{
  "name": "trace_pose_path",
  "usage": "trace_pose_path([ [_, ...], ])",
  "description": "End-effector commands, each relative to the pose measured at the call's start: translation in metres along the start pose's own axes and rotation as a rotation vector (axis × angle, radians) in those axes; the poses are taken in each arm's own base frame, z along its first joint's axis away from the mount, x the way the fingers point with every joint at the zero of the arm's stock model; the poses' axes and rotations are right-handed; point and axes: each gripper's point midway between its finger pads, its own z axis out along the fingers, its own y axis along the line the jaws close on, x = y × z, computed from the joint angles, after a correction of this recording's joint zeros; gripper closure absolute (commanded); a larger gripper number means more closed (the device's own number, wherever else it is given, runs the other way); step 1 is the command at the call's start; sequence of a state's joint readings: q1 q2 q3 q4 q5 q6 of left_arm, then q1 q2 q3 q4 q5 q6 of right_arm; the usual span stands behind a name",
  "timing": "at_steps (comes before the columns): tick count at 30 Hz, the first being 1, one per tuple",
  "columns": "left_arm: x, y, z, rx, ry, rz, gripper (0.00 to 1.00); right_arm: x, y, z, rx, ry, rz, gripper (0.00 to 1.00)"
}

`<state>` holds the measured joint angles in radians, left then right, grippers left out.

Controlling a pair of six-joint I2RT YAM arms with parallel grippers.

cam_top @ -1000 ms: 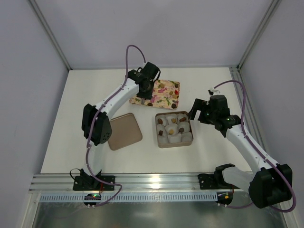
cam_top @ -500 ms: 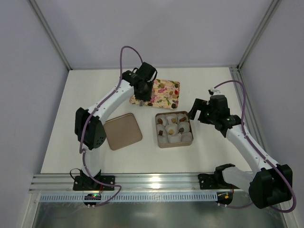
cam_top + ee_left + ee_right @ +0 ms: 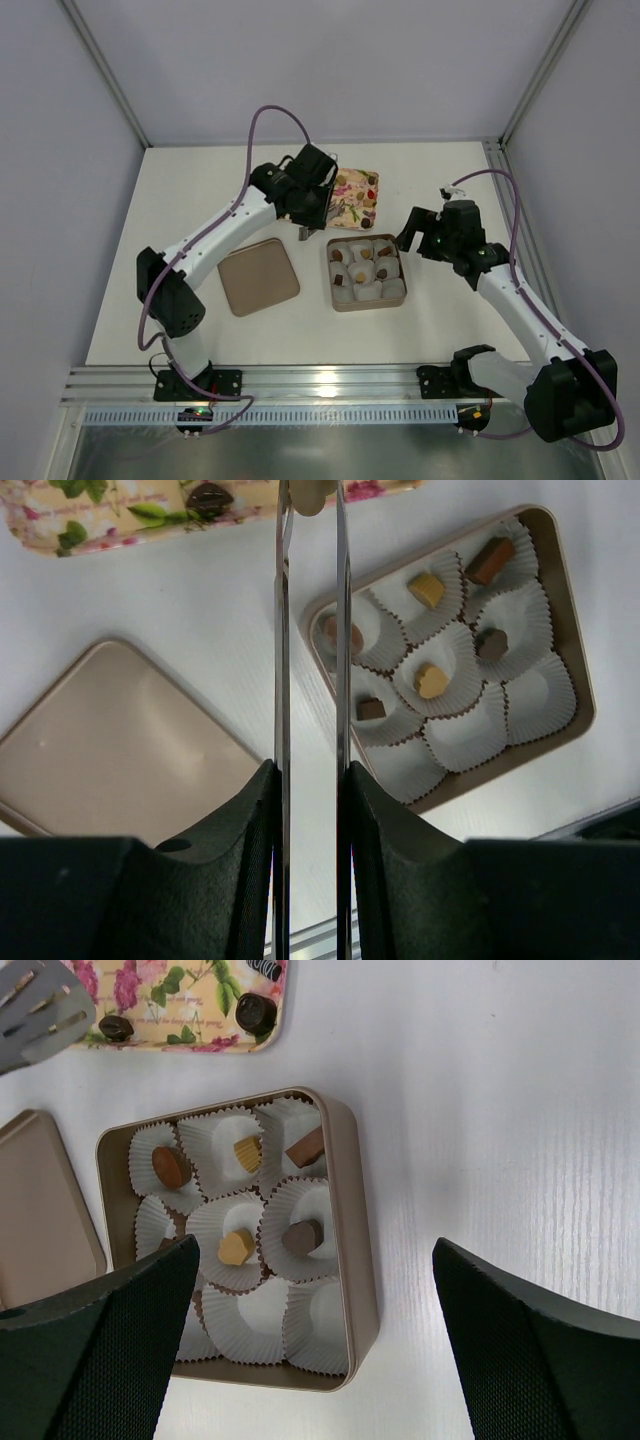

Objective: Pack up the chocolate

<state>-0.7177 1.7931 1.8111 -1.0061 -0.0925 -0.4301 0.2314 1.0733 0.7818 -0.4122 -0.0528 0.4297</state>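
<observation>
Several chocolate pieces sit in white paper cups in the tan box [image 3: 362,1210], among them a golden heart [image 3: 235,1248] and a dark heart [image 3: 301,1236]. More dark chocolate [image 3: 254,1012] lies on the floral tray [image 3: 352,196]. My left gripper [image 3: 308,770] is shut on metal tongs [image 3: 283,630]. The tongs reach over the floral tray, with a pale piece [image 3: 310,492] at their tips. Right of the box, my right gripper [image 3: 412,232] hangs open above the table, nothing between its fingers [image 3: 100,1350].
The box's tan lid [image 3: 259,276] lies on the table left of the box. The floral tray [image 3: 120,510] stands behind the box. Some paper cups [image 3: 325,1325] at the box's near side hold nothing.
My left arm has swung off the floral tray's left edge toward the box, carrying the tongs with it. The right arm has not moved.
</observation>
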Motion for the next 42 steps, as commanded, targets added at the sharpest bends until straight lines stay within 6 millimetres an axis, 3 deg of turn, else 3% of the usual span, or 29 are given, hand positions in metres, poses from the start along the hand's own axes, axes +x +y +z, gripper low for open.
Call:
trace_pose_path([
  [1, 0.004, -0.022, -0.031, 0.067, -0.044, 0.001, 0.74, -0.021, 0.009, -0.009, -0.032, -0.08, 0.015, 0.02],
  [12, 0.053, -0.081, -0.052, 0.141, -0.014, 0.08, 0.74, -0.021, 0.008, -0.023, -0.029, -0.105, 0.025, 0.02],
  [24, 0.109, -0.135, -0.047, 0.198, 0.054, 0.177, 0.74, -0.018, 0.005, -0.037, -0.024, -0.121, 0.029, 0.02],
  [31, 0.124, -0.152, -0.034, 0.214, 0.093, 0.207, 0.73, -0.016, 0.003, -0.038, -0.019, -0.121, 0.027, 0.02],
  [42, 0.13, -0.159, -0.02, 0.216, 0.117, 0.224, 0.72, -0.017, 0.003, -0.036, -0.017, -0.118, 0.024, 0.02],
])
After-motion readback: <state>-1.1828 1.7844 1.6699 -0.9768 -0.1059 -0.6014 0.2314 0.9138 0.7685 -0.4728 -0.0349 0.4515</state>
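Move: Back and to the right of the left hand lies the box's empty near-right cup, about 13 cm nearer the robot, 16 cm right and 17 cm lower. The dark chocolate sits some 5 cm beyond that cup, and the empty near-middle cup is about 5 cm to its left. The flowered tray is roughly 10 cm ahead and 2 cm right of the left hand. From the right hand the near-right cup is about 8 cm back, 0 cm sideways and 12 cm below. Swinging back about 17 cm and right 10 cm, away from the flowered tray and over the box, the left hand carries the tan chocolate already pinched in its tongs, turning some 20 degrees clockwise; then it sinks nearly straight, about 3 cm, towards the near-right cup, grip unchanged. The empty, open right hand rises about 3 cm and eases back 2 cm. ##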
